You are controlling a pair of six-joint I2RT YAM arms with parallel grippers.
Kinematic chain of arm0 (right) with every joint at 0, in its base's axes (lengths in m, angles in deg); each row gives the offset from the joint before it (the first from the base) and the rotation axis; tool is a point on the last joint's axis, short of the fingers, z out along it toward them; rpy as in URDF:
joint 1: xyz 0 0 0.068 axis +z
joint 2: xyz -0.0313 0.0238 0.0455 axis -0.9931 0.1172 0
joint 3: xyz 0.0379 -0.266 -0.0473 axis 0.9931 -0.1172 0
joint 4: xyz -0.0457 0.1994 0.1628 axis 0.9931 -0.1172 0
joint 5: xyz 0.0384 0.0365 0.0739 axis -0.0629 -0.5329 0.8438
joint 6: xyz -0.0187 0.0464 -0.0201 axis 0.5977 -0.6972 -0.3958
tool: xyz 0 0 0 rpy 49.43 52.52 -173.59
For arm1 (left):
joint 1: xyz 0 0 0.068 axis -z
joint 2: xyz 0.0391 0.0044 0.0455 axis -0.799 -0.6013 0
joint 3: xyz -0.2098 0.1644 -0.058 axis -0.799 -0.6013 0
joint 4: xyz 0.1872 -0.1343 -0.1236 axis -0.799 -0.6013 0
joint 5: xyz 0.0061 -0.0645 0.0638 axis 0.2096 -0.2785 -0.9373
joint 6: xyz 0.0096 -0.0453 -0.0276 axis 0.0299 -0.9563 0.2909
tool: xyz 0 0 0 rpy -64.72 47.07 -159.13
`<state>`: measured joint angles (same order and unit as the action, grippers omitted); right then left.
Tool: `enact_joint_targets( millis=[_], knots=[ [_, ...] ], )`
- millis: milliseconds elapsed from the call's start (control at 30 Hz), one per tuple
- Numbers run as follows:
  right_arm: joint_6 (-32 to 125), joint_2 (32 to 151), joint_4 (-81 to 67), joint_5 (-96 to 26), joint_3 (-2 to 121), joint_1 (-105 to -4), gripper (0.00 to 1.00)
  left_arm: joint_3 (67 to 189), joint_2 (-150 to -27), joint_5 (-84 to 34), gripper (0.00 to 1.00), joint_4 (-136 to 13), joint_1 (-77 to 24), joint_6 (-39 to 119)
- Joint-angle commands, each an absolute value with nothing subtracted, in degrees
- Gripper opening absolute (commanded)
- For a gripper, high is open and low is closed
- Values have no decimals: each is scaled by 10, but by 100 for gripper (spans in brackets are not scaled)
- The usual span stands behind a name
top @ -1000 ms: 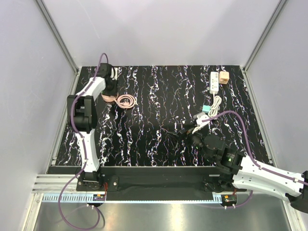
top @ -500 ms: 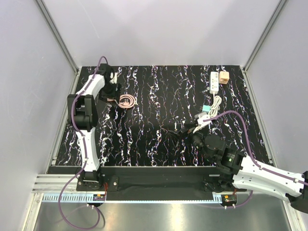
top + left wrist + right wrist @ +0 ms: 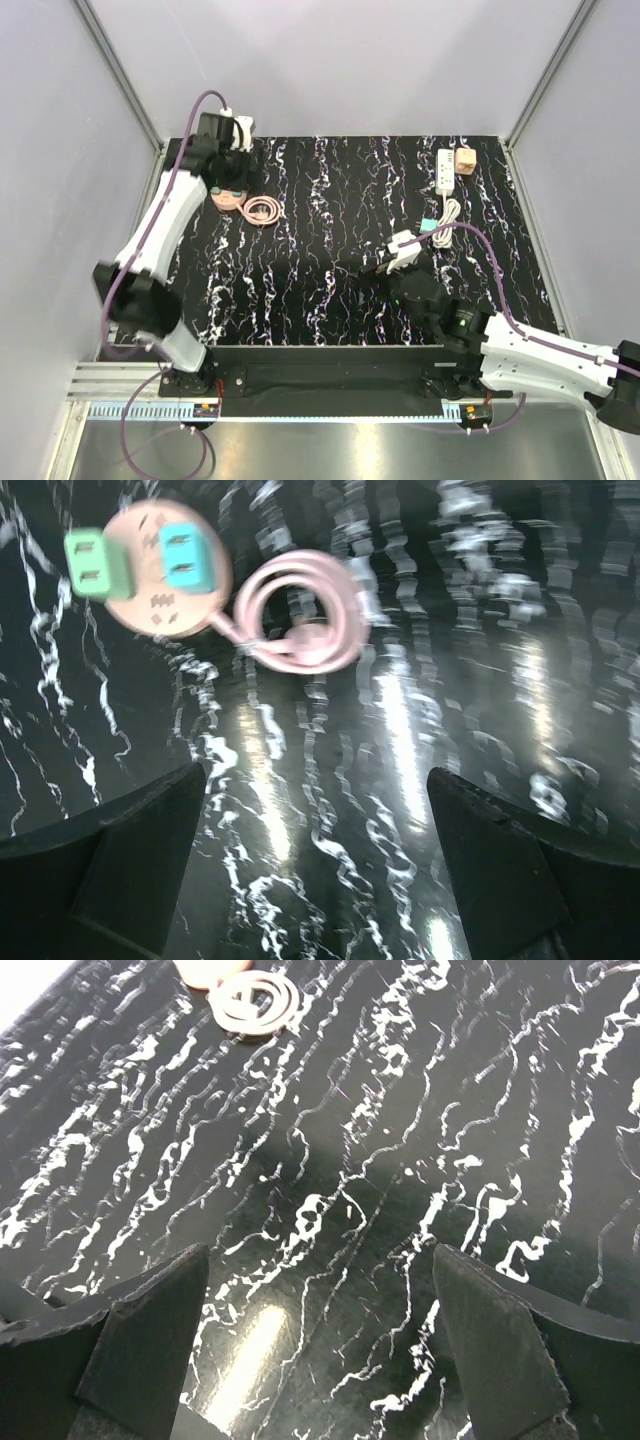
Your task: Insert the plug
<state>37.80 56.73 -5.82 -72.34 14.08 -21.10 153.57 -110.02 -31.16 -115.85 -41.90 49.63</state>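
Observation:
The plug (image 3: 466, 161), a small peach-tan block, lies at the far right of the table beside the white power strip (image 3: 446, 172). Neither wrist view shows it. My left gripper (image 3: 231, 172) hangs open at the far left, raised above a flat tan disc (image 3: 225, 197). In the left wrist view that gripper (image 3: 316, 775) holds nothing, with bare table between its fingers (image 3: 120, 860). My right gripper (image 3: 368, 268) is open over the middle of the table, well short of the plug. Its wrist view shows the gripper (image 3: 320, 1252) with only table top between the jaws.
The tan disc (image 3: 150, 565) carries a green and a teal insert. A coiled pinkish cable (image 3: 300, 610) lies next to it, also seen far off as a coil (image 3: 258, 1000). The power strip's white cord (image 3: 450, 212) and a teal piece (image 3: 430, 226) lie right of centre.
The left gripper has opened and risen off the tan disc, and its arm has swung up and outward. The right arm has shifted slightly left.

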Motion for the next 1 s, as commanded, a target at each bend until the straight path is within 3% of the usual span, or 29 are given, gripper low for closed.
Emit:
enact_joint_targets(
  millis=[0,67,200,300,433,667,967],
  knots=[
    [351,579,-115,-756,195,-223,100,1480,-1003,-366,99,-1134,-341,499],
    [311,592,-156,-747,219,-235,100,1423,-968,-390,99,-1099,-313,493],
    [251,639,-224,-682,258,-317,100,1305,-854,-292,99,-993,-292,474],
    [224,680,-281,-661,294,-366,99,1227,-785,-297,99,-936,-292,467],
    [221,732,-334,-617,345,-510,98,1200,-730,-238,99,-924,-291,472],
    [251,854,-342,-574,423,-698,79,1120,-675,-76,99,-840,-297,401],
    [340,1097,-310,-600,614,-786,70,1114,-668,-145,99,-861,-290,418]
  ],
)
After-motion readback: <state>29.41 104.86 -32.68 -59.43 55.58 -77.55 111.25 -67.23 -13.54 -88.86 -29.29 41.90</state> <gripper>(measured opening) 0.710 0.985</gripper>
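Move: The teal plug on the white cord lies about 18 cm ahead of the right hand, 18 cm to its right and some 17 cm below. Its cord bundle is 4 cm right of it, and the power strip about 17 cm beyond it and 7 cm to its right. From the left hand that plug is 48 cm right and 2 cm back; the plug on the round block is 10 cm ahead and 6 cm left, 17 cm down. Swing the right gripper forward and right, roughly 21 cm each way, sinking about 7 cm to hover over the teal plug and its white cord; turn it clockwise by nearly 50 degrees, tip the fingers well down and narrow them partway. Meanwhile draw the open left gripper back and right, away from the round block, rising slightly as its fingers tip up. ##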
